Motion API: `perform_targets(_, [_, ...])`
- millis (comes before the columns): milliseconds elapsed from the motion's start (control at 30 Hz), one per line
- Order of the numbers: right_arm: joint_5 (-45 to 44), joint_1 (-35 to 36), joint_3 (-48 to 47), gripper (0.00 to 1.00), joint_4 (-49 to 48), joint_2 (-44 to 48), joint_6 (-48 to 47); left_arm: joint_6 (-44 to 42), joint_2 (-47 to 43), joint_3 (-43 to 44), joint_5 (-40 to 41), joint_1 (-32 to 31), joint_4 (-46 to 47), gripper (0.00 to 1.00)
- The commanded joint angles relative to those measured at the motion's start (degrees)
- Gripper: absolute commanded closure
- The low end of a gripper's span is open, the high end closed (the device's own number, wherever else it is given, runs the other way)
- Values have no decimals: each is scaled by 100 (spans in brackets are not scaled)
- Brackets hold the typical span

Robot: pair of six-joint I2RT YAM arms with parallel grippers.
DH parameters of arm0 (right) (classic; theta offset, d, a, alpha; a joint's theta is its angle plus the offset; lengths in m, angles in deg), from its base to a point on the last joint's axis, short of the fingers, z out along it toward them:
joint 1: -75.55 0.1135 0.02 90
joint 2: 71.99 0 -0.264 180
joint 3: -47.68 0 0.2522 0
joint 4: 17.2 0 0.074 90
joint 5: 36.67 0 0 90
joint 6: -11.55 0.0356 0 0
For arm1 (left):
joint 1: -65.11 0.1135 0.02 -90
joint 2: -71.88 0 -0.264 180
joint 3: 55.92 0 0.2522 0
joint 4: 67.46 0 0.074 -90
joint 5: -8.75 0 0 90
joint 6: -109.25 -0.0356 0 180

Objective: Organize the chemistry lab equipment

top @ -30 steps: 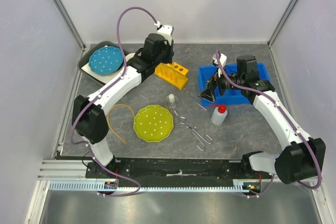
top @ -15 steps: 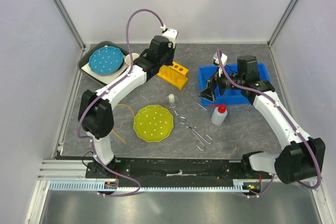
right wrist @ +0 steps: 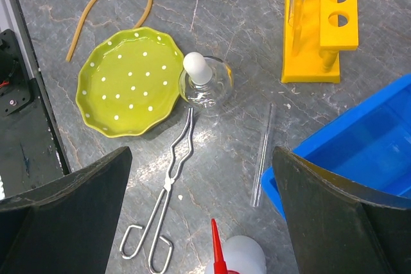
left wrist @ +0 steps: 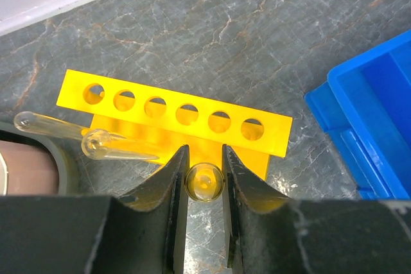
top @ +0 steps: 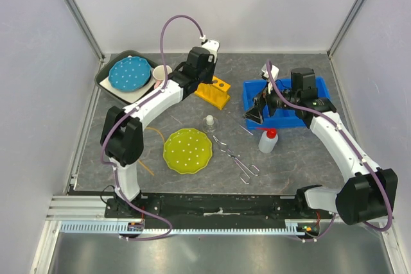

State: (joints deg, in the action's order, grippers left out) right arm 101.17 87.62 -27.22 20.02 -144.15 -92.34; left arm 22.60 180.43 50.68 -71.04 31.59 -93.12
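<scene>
My left gripper [left wrist: 205, 178] is shut on a thin clear tube [left wrist: 205, 182], seen end-on and held upright just in front of the yellow test-tube rack [left wrist: 173, 104]. Two more tubes [left wrist: 54, 126] lean in the rack's left end. From above, the left gripper [top: 204, 76] hangs over the rack [top: 215, 90]. My right gripper [top: 257, 112] stands open at the blue bin's left edge, nothing between its fingers. Below it lie the white-capped flask [right wrist: 204, 78], the metal tongs [right wrist: 168, 187], a loose thin tube [right wrist: 263, 155] and the red-capped squeeze bottle [right wrist: 241, 258].
A blue bin [top: 308, 104] sits at the right. A yellow-green dotted plate [top: 187, 150] lies near the front, with a tan hose [top: 144, 142] to its left. At the back left are a blue plate [top: 129, 73] in a grey tray and a pink mug [top: 160, 72].
The left arm has come down toward the rack with the tube, uncovering more of the mug. The right arm has not moved.
</scene>
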Motion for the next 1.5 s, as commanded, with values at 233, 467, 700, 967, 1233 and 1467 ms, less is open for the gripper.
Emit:
perform_targets(233, [130, -56, 147, 2, -255, 132, 9, -142, 26, -11, 103, 3, 179, 55])
perform_targets(467, [24, -56, 173, 2, -228, 62, -78, -10, -298, 340, 94, 3, -339, 38])
perform_targets(700, [-695, 303, -415, 2, 465, -438, -658, 148, -1132, 218, -116, 91, -646, 29])
perform_targets(967, [-3040, 1701, -1224, 2, 1284, -1379, -1432, 780, -2741, -1343, -985, 793, -656, 23])
perform_targets(1233, [-4308, 2238, -1330, 2, 1073, -2284, -1266, 1159, -4762, -3446, -2102, 2051, -375, 0])
perform_targets(1467, [-4503, 2229, -1391, 10, 994, -2882, -959, 869, -5844, -4483, -2094, 2051, -673, 0])
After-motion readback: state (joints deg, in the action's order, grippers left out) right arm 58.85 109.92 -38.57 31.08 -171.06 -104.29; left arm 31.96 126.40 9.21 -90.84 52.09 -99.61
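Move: The test tube held in the left fingers stands over the yellow rack, whose middle lies about 3 cm left, 1 cm ahead and 13 cm below that hand. The pink mug is some 16 cm left and 3 cm ahead. A loose test tube lies about 7 cm ahead, 6 cm left and 21 cm below the open right hand; the flask is 10 cm left and 2 cm back of the tube, the blue tray 16 cm right and 7 cm farther out. The held test tube is lowered about 2 cm more into the rack as the left fingers open and let go. That hand then lifts clear, swings back and left some 17 cm each way, dips again past its peak, and opens wide. The right hand drops about 15 cm towards the loose tube, drifting slightly left and forward, tipping some 40 degrees to point down, fingers still open. ##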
